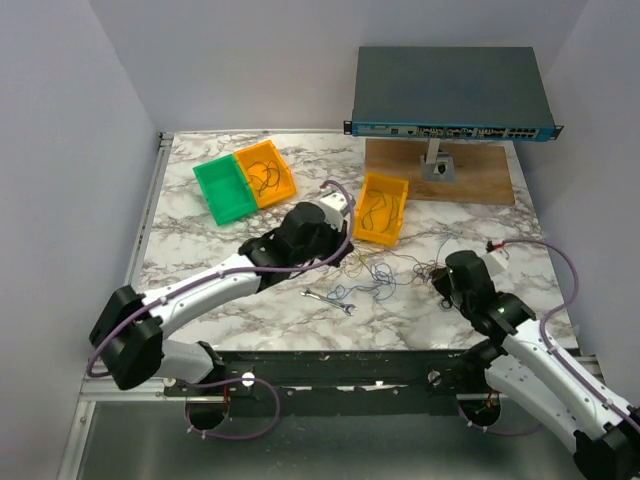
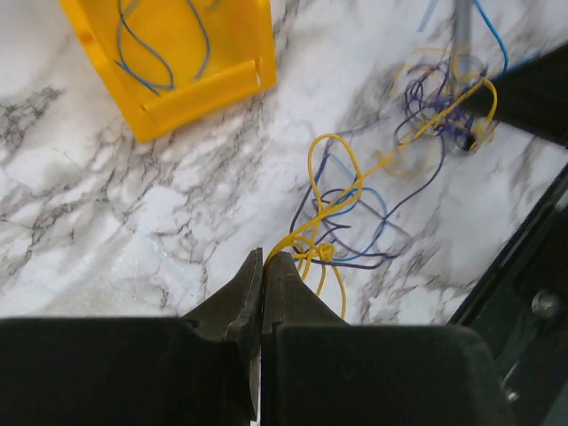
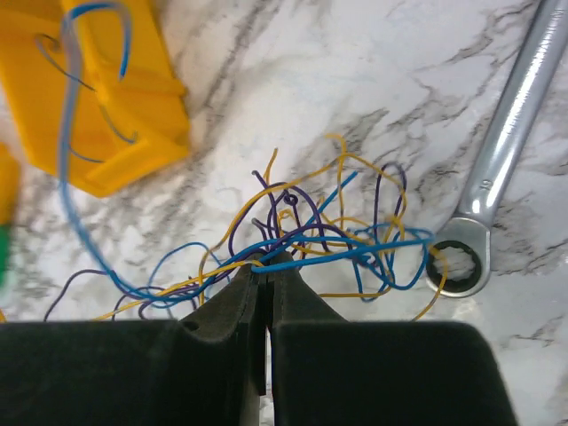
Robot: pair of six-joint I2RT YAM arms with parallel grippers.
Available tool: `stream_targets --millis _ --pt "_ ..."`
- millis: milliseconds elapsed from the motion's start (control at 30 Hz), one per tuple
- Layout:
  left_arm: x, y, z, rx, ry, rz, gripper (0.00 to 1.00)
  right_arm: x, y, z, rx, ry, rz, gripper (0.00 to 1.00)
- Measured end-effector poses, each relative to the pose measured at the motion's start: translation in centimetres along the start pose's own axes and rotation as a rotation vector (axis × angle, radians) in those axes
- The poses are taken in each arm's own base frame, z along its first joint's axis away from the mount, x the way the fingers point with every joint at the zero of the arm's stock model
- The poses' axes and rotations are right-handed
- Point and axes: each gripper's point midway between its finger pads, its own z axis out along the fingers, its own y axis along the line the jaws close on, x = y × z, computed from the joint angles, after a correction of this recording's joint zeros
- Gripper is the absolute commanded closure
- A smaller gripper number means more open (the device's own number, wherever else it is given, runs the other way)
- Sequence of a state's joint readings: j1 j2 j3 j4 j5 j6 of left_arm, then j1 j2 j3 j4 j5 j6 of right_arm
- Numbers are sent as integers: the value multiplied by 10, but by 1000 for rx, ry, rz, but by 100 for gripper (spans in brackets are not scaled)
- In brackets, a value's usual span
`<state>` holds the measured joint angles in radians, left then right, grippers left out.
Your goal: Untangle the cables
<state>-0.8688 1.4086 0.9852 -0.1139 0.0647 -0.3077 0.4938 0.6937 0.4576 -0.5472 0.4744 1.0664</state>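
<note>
The cables (image 1: 378, 275) lie as a loose tangle of thin blue, yellow and purple strands on the marble table, between my two grippers. My left gripper (image 1: 343, 248) sits at the tangle's left edge. In the left wrist view its jaws (image 2: 264, 259) are shut on a yellow strand (image 2: 324, 191) that loops away toward the main knot (image 2: 439, 102). My right gripper (image 1: 440, 287) is at the tangle's right edge. In the right wrist view its jaws (image 3: 267, 268) are shut on a blue strand (image 3: 355, 255) that runs across the knot.
A silver wrench (image 1: 328, 300) lies by the tangle, its ring end (image 3: 459, 266) touching the strands. An orange bin (image 1: 381, 208) holding wires stands just behind. A green bin (image 1: 224, 190) and another orange bin (image 1: 267, 173) sit back left. A network switch (image 1: 450, 92) rests on a wooden stand (image 1: 470, 172).
</note>
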Motion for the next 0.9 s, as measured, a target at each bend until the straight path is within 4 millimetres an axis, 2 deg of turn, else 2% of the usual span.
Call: stream_targets --millis 100,233,300,333,367,433,467,500,600,700,800,900 --pt "-22 5 -24 11 -126 -73 100 -14 14 -15 -60 -33 104 97" --pt "-25 22 -51 -18 -210 -187 100 -39 30 -42 -142 -85 249 99" --pt "-24 42 -66 -77 -257 -251 100 -50 26 -49 -143 -128 290 95" --pt "-22 59 -76 -132 -287 -289 100 -56 18 -50 -119 -160 302 85" --pt "-19 71 -81 -172 -305 -315 100 -60 9 -51 -88 -188 305 70" --pt "-12 105 -102 -286 -368 -375 100 -66 -4 -51 -44 -231 303 33" --pt "-10 111 -106 -309 -376 -388 100 -68 -6 -51 -34 -243 299 20" --pt "-7 115 -109 -322 -380 -392 100 -69 -7 -50 -30 -250 292 14" --pt "-7 112 -111 -306 -381 -374 100 -68 -8 -48 -22 -248 242 12" --pt "-7 106 -110 -275 -363 -342 100 -63 3 -46 -62 -217 154 10" --pt "-6 100 -111 -242 -348 -311 100 -54 27 -45 -173 -159 40 8" --pt "-8 92 -113 -203 -344 -282 100 -33 60 -48 -351 -62 -96 7"
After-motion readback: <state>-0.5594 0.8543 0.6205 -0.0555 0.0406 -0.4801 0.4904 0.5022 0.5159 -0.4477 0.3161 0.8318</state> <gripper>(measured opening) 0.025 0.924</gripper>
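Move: My left fingers pinch the yellow cable. The tangle is in my right fingertips, about 23 cm to the left hand's right, 4 cm back and 7 cm below it. Between them, blue-purple loops trail some 10 cm right of the left hand, 6 cm back and 12 cm lower. From my right hand, the ring wrench's middle lies about 10 cm right, level, 5 cm below; the near yellow bin is 14 cm left, 17 cm ahead, 4 cm lower. Keeping my pinch on the yellow cable, I draw my left hand about 15 cm left and 4 cm up, away from the tangle, its fingers swinging counter-clockwise. My right hand lifts the tangle some 7 cm and draws right, then opens wide to release it and swings back left about 7 cm, turning some 30 degrees counter-clockwise. ##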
